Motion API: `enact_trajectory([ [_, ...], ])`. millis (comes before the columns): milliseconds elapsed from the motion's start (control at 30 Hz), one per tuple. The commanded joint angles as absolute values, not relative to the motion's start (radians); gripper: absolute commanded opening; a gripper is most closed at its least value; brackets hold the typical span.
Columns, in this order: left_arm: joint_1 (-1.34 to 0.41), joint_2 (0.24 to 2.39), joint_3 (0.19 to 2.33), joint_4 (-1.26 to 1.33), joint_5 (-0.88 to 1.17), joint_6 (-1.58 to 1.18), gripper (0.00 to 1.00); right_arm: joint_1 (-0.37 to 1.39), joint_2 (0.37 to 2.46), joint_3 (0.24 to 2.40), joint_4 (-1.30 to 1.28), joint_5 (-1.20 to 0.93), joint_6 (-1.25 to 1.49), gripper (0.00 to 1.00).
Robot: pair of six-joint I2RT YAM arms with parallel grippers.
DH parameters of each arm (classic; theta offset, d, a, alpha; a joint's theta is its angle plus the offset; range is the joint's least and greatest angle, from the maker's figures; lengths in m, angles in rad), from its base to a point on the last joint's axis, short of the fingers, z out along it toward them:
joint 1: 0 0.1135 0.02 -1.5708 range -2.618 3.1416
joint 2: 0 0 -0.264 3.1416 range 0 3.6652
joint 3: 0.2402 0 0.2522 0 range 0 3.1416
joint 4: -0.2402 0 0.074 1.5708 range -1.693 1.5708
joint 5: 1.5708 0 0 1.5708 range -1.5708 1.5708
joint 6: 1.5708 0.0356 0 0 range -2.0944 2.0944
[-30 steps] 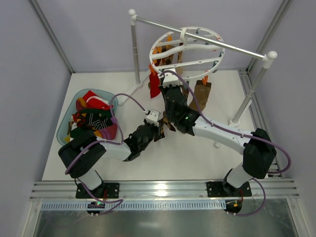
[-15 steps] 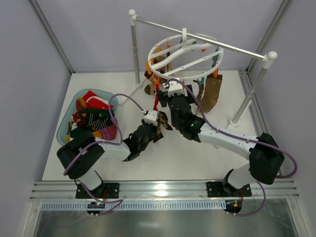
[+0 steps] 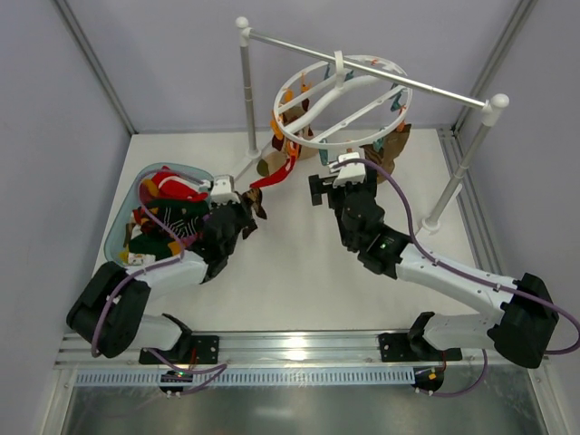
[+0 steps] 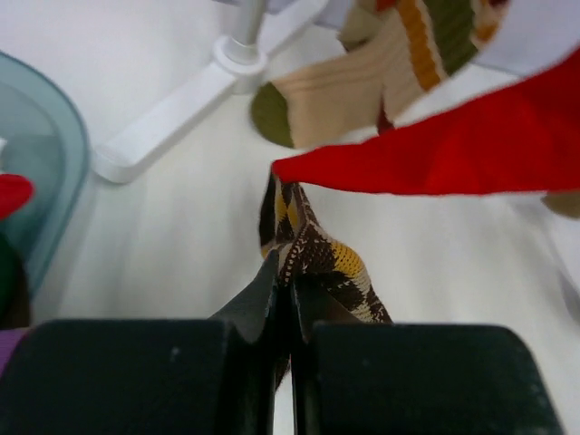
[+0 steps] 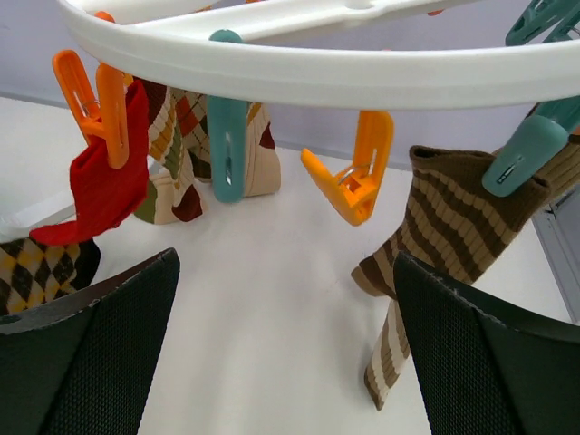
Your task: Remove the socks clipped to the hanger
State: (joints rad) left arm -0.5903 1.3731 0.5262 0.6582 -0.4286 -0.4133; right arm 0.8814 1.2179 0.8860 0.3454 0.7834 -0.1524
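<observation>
The white ring hanger hangs from the rail, with several socks clipped round it. My left gripper is shut on a brown-and-tan argyle sock, low over the table beside the basket; the left wrist view shows the jaws pinching that sock. A red sock stretches from an orange clip toward it. My right gripper stands open and empty just below the ring, facing an empty orange clip and a brown striped sock in a teal clip.
A teal basket with several loose socks sits at the left. The white rail stand spans the back, its posts flanking the hanger and one foot lying near my left gripper. An empty teal clip hangs in front of a hanging argyle sock.
My right gripper has opened and drawn back right from the red sock. The left arm has swung left toward the basket with the argyle sock. The hanger has tilted.
</observation>
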Motion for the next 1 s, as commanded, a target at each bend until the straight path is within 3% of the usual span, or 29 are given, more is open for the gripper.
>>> enact_trajectory([
  [0,-0.47,1.28,0.542,0.584,-0.431,-0.523,0.0,0.879,1.149,0.856,0.368,0.769,-0.13,1.0],
  [200,-0.292,1.183,0.528,0.557,-0.426,-0.554,0.0,0.877,1.091,0.815,0.37,0.735,-0.12,1.0],
  [433,-0.207,1.071,0.492,0.581,-0.482,-0.558,0.0,0.876,1.101,0.819,0.374,0.723,-0.117,1.0],
  [967,-0.057,1.289,0.414,0.755,-0.503,-0.687,0.0,0.876,1.112,0.824,0.362,0.716,-0.12,1.0],
])
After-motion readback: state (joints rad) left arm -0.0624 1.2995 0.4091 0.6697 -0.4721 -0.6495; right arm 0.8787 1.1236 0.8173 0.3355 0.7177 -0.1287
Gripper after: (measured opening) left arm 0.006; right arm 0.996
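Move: My left hand already holds the freed checkered sock. The bin of socks is about 21 cm to its left, level with it fore and aft, its middle some 12 cm below. The red sock, still clipped and swung sideways, is about 11 cm right, 6 ahead and 6 above, its tip against the checkered sock. The stand's foot lies some 13 cm ahead and 14 below. From my right hand the bin is about 48 cm left, level fore-aft, and 27 lower. Keeping the checkered sock pinched, I sweep my left hand about 21 cm to the left, away from the hanger and over the bin. It arcs up 7 or 8 cm on the way, then sinks quickly to a little below its starting height. The wrist turns some 35 degrees counter-clockwise; the fingers stay shut. ##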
